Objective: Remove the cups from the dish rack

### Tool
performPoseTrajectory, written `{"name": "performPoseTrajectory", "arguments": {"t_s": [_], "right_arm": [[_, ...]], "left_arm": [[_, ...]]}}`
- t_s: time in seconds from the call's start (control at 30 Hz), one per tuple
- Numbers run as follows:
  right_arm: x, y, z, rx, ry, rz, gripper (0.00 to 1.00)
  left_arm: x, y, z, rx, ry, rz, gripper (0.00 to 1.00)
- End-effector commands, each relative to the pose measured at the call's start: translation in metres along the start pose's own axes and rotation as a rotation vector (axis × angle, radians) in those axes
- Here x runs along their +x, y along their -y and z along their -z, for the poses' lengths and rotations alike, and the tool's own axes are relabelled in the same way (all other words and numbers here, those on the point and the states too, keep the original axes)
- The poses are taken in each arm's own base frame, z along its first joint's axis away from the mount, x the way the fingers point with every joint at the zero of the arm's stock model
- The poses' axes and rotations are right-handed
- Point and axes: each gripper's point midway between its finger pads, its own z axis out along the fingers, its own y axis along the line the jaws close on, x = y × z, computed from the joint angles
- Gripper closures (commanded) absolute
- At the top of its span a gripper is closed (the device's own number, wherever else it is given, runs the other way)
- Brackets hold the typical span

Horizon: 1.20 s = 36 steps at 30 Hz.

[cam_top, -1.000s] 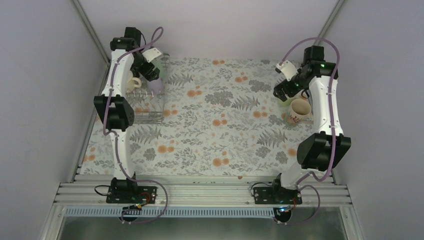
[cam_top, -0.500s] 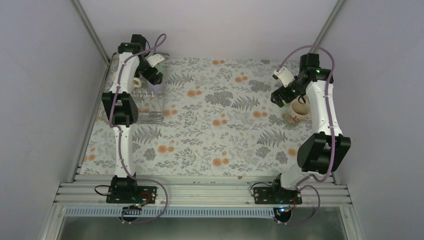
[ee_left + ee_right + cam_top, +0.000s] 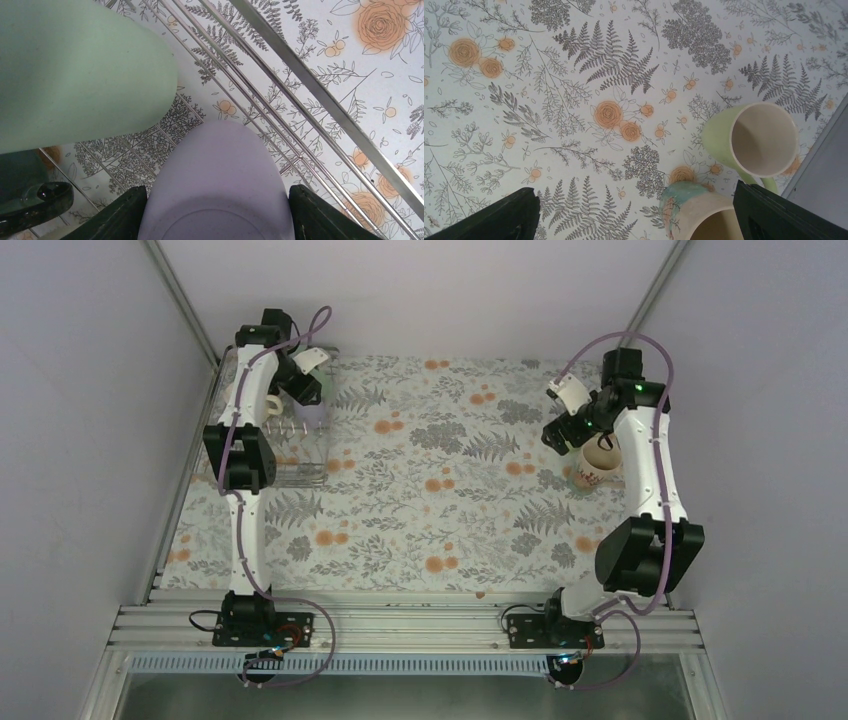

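Note:
The dish rack [image 3: 300, 468] stands at the table's far left, its wire rail [image 3: 320, 100] crossing the left wrist view. My left gripper [image 3: 217, 194] reaches down into the rack, and its two fingers press the sides of the upside-down lilac tumbler [image 3: 217, 165]. A mint-green tumbler [image 3: 75, 70] stands right beside it, and a dark mug [image 3: 30, 200] shows at the lower left. A cream mug [image 3: 268, 405] sits in the rack under the arm. My right gripper [image 3: 636, 192] hangs open over the cloth, next to the pale yellow-green cup [image 3: 724, 135] and the beige patterned mug [image 3: 694, 210].
A floral cloth [image 3: 440, 490] covers the table. Both unloaded cups stand near the right edge, close to the grey side wall [image 3: 824, 170]. Upright prongs [image 3: 295, 430] rise from the rack's middle.
My left arm came down over the lilac tumbler and its jaws have drawn in against it. My right gripper shifted slightly near the two cups on the right, still open.

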Motion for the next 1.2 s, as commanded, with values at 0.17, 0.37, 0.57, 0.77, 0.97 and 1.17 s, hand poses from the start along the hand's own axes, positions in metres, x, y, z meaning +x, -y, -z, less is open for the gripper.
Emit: {"name": "performPoseTrajectory", "arguments": {"t_s": [0.17, 0.37, 0.57, 0.77, 0.97, 1.17], "right_arm": [[-0.024, -0.009, 0.034, 0.009, 0.108, 0.031, 0.00], [-0.057, -0.032, 0.055, -0.117, 0.229, 0.053, 0.00], [-0.099, -0.063, 0.073, -0.299, 0.381, 0.074, 0.00], [-0.135, -0.094, 0.097, -0.520, 0.562, 0.106, 0.00], [-0.155, -0.101, 0.086, -0.766, 0.661, 0.059, 0.00], [-0.167, -0.091, 0.056, -0.936, 0.675, -0.054, 0.00]], "left_arm": [[-0.014, 0.003, 0.038, -0.031, 0.063, -0.009, 0.40], [-0.037, 0.016, 0.099, -0.101, 0.166, -0.042, 0.40], [-0.067, 0.061, 0.163, -0.130, 0.294, -0.104, 0.40], [-0.108, 0.139, 0.206, -0.079, 0.448, -0.211, 0.39], [-0.144, 0.227, 0.235, 0.012, 0.584, -0.334, 0.38], [-0.161, 0.288, 0.241, 0.046, 0.627, -0.442, 0.35]]}}
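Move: The left gripper is already shut on the purple cup, whose middle sits about 4 cm below it in the rack. The green cup stands some 11 cm ahead of that hand, the cream mug 15 cm left and 3 ahead, the dark mug 14 left and 11 ahead. From the open right hand the purple cup lies about 55 cm left, 17 ahead and 13 lower; the set-down lime mug is 16 ahead and 8 right, the floral mug 10 ahead and 12 right. Straight up at first, then swinging right and back while still rising, the left hand carries the pinched purple cup about 25 cm up and as far right, towards the right hand, tipping its fingers outward and turning clockwise. The right hand leaves the set-down mugs, going left and up with fingers wide open, and rolls some 50 degrees so they swing round to point left at the cup. ##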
